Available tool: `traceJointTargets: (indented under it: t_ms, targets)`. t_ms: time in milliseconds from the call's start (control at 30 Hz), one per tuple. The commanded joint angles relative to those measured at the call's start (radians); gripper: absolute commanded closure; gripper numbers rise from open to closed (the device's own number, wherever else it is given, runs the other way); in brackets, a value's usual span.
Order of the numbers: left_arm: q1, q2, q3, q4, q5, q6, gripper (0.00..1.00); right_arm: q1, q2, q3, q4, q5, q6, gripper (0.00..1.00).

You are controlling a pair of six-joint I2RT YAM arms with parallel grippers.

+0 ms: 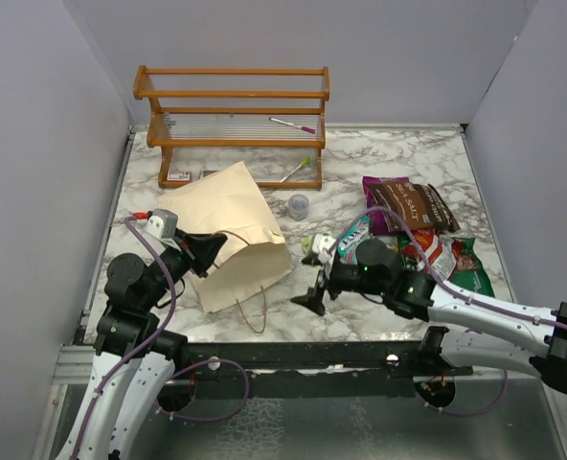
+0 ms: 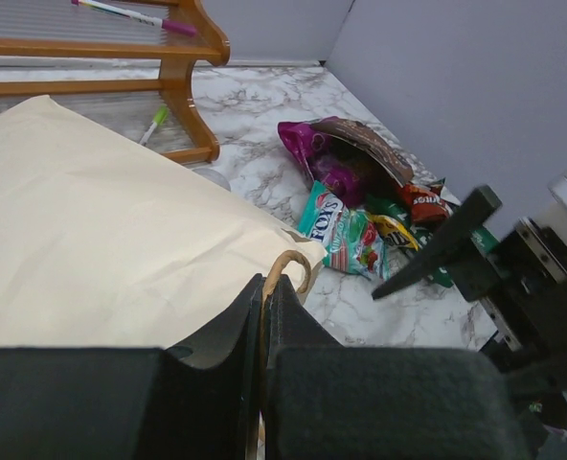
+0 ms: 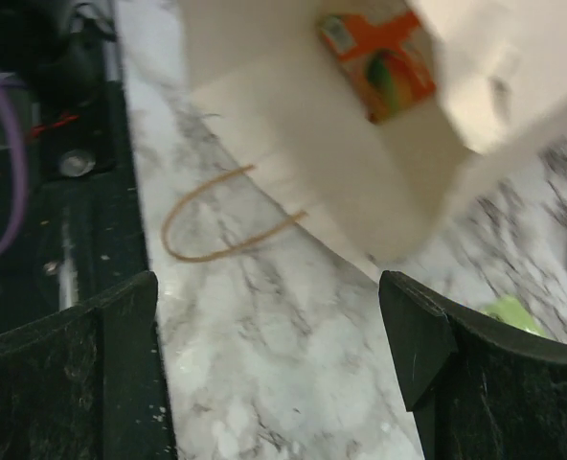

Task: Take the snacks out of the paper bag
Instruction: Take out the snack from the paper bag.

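The cream paper bag [image 1: 231,225] lies on its side, mouth toward the near edge. My left gripper [image 1: 207,251] is shut on its upper tan string handle [image 2: 285,268], which sticks out between the closed jaws. The other handle loop [image 3: 216,220] lies flat on the marble. My right gripper [image 3: 269,316] stands open and holds nothing, just in front of the bag's mouth. An orange packet [image 3: 379,62] shows inside the bag. Several snacks [image 1: 413,225] are piled at the right, among them a dark brown packet [image 1: 408,206] and a teal one [image 2: 341,230].
A wooden rack [image 1: 231,120] with markers on it stands at the back, behind the bag. A small clear cup [image 1: 299,205] sits between the bag and the pile. The black rail at the table's near edge [image 3: 63,240] is nearer to me than my right gripper.
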Motion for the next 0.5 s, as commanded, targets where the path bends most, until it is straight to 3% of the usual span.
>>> traceJointTargets:
  t_ms: [0,100,267,467]
  targets:
    - [0.008,-0.018,0.017,0.021,-0.007,-0.003,1.00,0.219,-0.009,-0.063,0.236,0.009,-0.164,0.01]
    - [0.008,-0.018,0.017,0.021,-0.007,-0.001,1.00,0.347,0.085,-0.058,0.317,0.140,-0.300,0.01]
    - [0.009,-0.019,0.018,0.020,-0.004,0.000,1.00,0.429,0.317,0.021,0.403,0.285,-0.544,0.01]
    - [0.008,-0.030,0.018,0.019,-0.006,0.000,1.00,0.437,0.563,0.029,0.828,0.394,-0.772,0.01]
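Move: The orange packet lies deep in the paper bag, roughly 24 cm left of the right hand, 14 cm ahead and 12 cm below. The bag's mouth is nearer, some 12 cm left, 2 cm ahead and 8 cm below. The free handle loop lies 12 cm left and 4 cm back, the green packet 9 cm ahead and 4 cm right, both about 15 cm below. From the left hand the orange packet is some 11 cm ahead, 5 cm left and 25 cm down. The left fingers keep the bag's upper handle pinched and stay still. The right hand, still wide open, sweeps left about 10 cm towards the bag's mouth, first swinging back nearly 9 cm, then sinking some 5 cm and easing slightly forward again. It rolls about 40 degrees around its leftward-pointing fingers, counter-clockwise as seen from behind the hand. ##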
